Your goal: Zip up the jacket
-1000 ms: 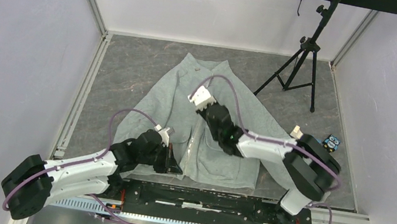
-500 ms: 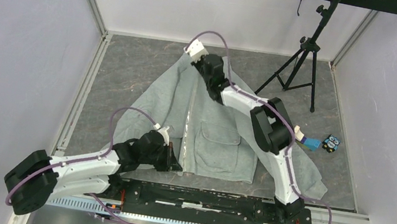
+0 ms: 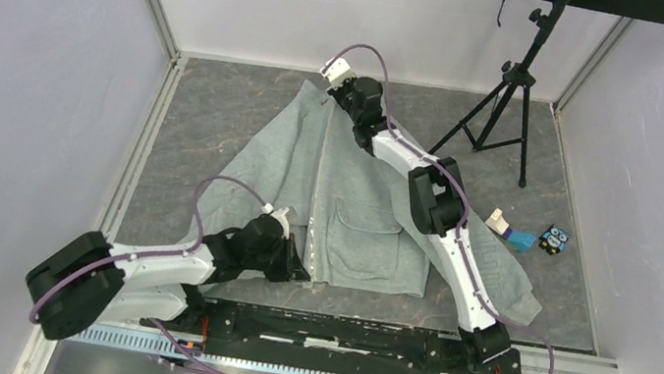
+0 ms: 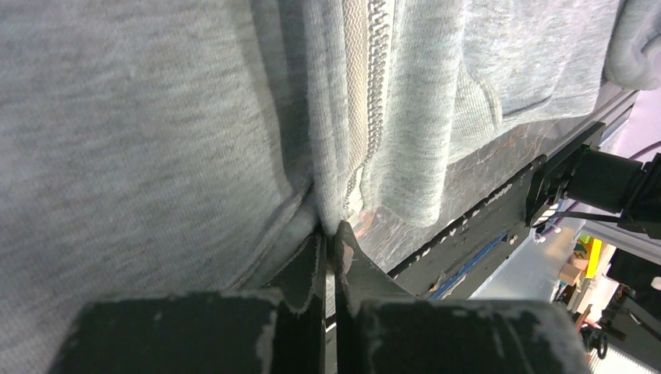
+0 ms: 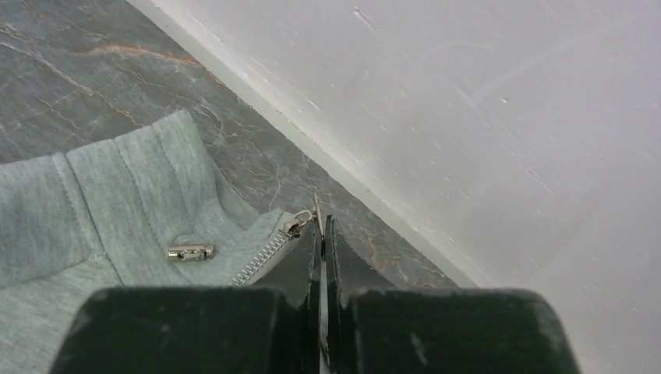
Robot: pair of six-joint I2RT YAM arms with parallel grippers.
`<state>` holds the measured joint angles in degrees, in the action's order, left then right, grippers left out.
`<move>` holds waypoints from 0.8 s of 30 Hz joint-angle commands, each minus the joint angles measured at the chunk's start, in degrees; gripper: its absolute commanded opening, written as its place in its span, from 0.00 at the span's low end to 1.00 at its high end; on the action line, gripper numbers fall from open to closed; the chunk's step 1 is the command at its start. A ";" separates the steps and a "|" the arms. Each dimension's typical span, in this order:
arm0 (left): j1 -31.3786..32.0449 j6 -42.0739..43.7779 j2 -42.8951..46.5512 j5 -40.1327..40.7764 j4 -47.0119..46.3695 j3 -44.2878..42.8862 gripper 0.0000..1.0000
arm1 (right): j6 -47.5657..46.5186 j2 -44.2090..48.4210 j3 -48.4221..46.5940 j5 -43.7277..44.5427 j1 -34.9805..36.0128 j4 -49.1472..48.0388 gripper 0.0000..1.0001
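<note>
The light grey jacket (image 3: 277, 164) lies flat on the floor, collar toward the back wall. Its pale zipper (image 3: 317, 185) runs closed up the middle. My left gripper (image 3: 299, 269) is at the bottom hem, shut on the fabric beside the zipper's lower end (image 4: 366, 93); the left wrist view shows the left gripper (image 4: 330, 231) pinching the hem. My right gripper (image 3: 335, 91) is at the collar top. The right wrist view shows the right gripper (image 5: 320, 222) shut on the thin ring pull, with the slider (image 5: 292, 227) just left of the fingertips.
A black tripod (image 3: 506, 94) stands at the back right. A small blue-and-white object (image 3: 508, 231) and a little owl figure (image 3: 554, 240) lie right of the jacket. The back wall (image 5: 483, 117) rises just beyond the collar. A metal cord stopper (image 5: 189, 252) hangs by the collar.
My right gripper has travelled from the jacket's middle up to the collar, and the two fronts have come together along the zipper. The left gripper has stayed at the hem.
</note>
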<state>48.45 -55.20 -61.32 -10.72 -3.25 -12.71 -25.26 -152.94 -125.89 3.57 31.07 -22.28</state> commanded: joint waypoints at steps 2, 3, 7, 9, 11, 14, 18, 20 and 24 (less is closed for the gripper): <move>1.62 2.97 -11.50 -5.59 11.97 -4.49 0.02 | 1.46 3.32 -4.08 1.28 -4.00 -9.86 0.26; 1.65 3.08 -12.57 -5.04 12.07 -5.28 0.03 | 1.88 4.96 -2.41 0.57 -4.00 -8.13 0.45; 1.61 2.37 -11.47 -5.16 8.80 -4.43 0.30 | 7.35 16.67 9.04 0.16 -3.61 -0.99 0.98; 1.65 2.62 -8.47 -4.05 9.83 -4.05 0.46 | 10.70 24.07 17.81 1.70 -2.93 1.41 0.98; 1.63 3.54 -4.72 -2.96 12.49 -4.74 0.71 | 14.69 31.97 26.81 3.03 -2.07 3.44 0.98; 1.63 3.64 1.81 -1.58 17.06 -5.78 0.91 | 20.81 43.36 36.60 3.53 -0.08 10.52 0.98; 1.55 4.03 11.07 2.97 24.42 -6.91 0.97 | 32.09 58.11 50.10 -1.52 2.36 19.05 0.98; 1.41 4.84 16.23 5.92 29.21 -8.73 0.99 | 33.76 65.98 57.46 -8.64 2.72 21.25 0.98; 1.22 7.34 23.63 8.18 34.59 -14.99 1.00 | 32.78 82.22 68.76 -10.16 3.20 26.78 0.98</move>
<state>49.95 -52.60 -43.09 -7.53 23.22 -20.69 3.75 -81.65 -66.06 -2.55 35.00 -4.58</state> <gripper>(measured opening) 0.993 0.979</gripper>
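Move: My right fingertips already hold the zip pull at the collar. A metal snap lies roughly 5 cm to their left and 3 cm back, and the collar's left peak about 7 cm left and 1 cm farther out, both a little lower. My left fingers still pinch the hem at the foot of the zip; from them the jacket's right pocket lies about 14 cm ahead and 11 cm to the right. I let go at both ends of the zip. My right hand opens wide off the zip pull, eases right, then sweeps back some 27 cm and up about 16 cm over the jacket's chest, tipping downward and rolling. My left hand slides about 3 cm right along the hem still shut, opens wide to free it, then rises about 5 cm and drifts back to the left. ##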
